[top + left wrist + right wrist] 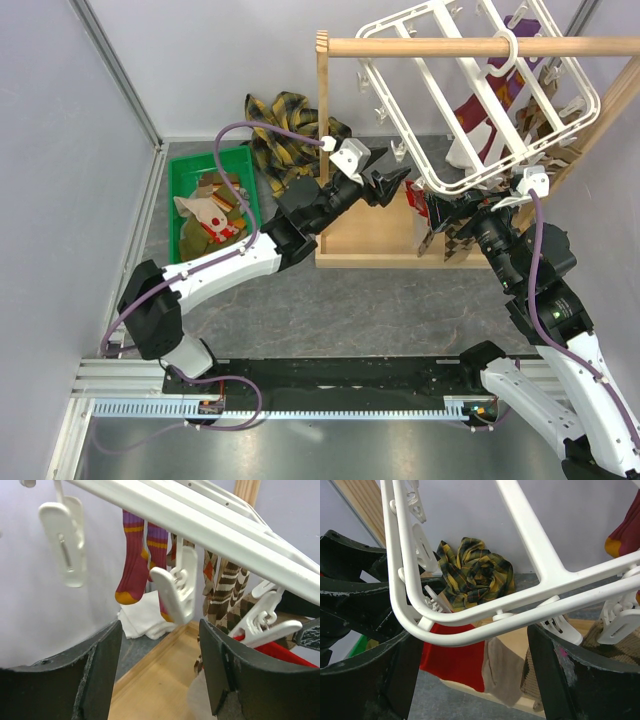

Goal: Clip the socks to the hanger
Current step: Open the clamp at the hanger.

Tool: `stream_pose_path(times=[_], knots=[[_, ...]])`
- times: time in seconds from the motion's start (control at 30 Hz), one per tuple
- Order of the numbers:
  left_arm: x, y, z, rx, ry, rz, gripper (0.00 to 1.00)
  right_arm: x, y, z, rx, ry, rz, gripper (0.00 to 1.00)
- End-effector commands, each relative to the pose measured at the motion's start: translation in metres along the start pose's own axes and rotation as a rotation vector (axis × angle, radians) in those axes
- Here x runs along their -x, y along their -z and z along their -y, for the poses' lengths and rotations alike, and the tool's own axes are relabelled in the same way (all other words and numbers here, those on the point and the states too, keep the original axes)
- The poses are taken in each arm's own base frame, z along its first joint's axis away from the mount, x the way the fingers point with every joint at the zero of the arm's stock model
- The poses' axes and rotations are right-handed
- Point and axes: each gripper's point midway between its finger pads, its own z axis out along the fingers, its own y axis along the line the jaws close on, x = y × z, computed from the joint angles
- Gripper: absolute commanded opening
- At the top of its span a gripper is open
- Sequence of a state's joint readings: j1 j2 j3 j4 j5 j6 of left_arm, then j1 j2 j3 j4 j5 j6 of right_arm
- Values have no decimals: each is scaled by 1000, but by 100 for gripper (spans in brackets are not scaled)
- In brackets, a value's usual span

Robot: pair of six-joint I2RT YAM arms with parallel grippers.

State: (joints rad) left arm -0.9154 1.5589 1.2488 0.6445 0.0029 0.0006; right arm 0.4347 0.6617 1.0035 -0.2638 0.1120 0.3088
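Note:
The white hanger (pixel 480 95) hangs tilted from the wooden rod, with several socks clipped under it: maroon ones with orange stripes (pixel 135 565) and brown argyle ones (pixel 225 590). My left gripper (pixel 392 183) is open below the hanger's near-left corner, with nothing between its fingers (pixel 97 677). A white clip (pixel 176 587) dangles just beyond its tips. My right gripper (pixel 462 205) is open too. The hanger's rounded corner rim (pixel 485 625) crosses in front of its wide jaws. A red and beige sock (pixel 457 660) hangs just behind that rim.
A green bin (pixel 185 165) at the left holds more socks (pixel 212 212). The yellow-and-black plaid cloth (pixel 285 135) lies behind the wooden rack's post (pixel 322 100). The rack's tray (pixel 370 235) sits below both grippers. White cloth (pixel 145 620) lies beside the tray.

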Motion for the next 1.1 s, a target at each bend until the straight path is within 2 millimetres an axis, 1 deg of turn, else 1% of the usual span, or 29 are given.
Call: stream_pose_path(times=[0.0,0.23,0.43,0.63,0.67,0.73,0.77,0.9,0.93,1.07], knots=[[38,-13,-1,-6,-64,128,67,28,4,2,-28,7,79,89],[40,-16,0,-10,-58,149,64,27,3,1,-26,8,74,90],[39,-18,3,-27,-62,153,53,28,4,1,-22,4,76,89],[43,-18,4,-37,-70,167,49,26,4,0,-20,3,72,90],[41,-18,4,-38,-73,163,45,27,4,0,-19,5,73,89],[41,-18,5,-40,-82,164,39,27,4,0,-16,2,72,90],[39,-18,5,-42,-84,158,34,29,5,-1,-12,2,76,90],[34,-16,6,-46,-91,146,22,29,8,-4,-2,-2,73,89],[33,-15,7,-47,-94,145,15,29,9,-4,2,-1,70,89],[23,-15,11,-55,-97,114,3,31,14,-7,15,0,60,89]])
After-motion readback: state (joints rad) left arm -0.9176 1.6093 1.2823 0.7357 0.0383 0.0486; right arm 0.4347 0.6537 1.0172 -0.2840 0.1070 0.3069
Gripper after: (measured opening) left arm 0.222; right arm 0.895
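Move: The hanger clamp I want is right at my left fingertips, about 2 cm ahead, 2 cm to the right and 1 cm above. The next clamp along the rail is some 9 cm ahead and 2 cm left of this hand. The corner clamp lies 5 cm right and 3 cm back, with the red sock below it, roughly 4 cm right, 5 cm back and 8 cm down. From my right hand the wanted clamp lies about 9 cm ahead and 7 cm left. I ease my left hand up and a little to the right, under 2 cm in all, tipping the fingers up about 5 degrees so they straddle the hanging clamp. Meanwhile I close them from well open to nearly shut, until both tips pinch the clamp from its two sides. ##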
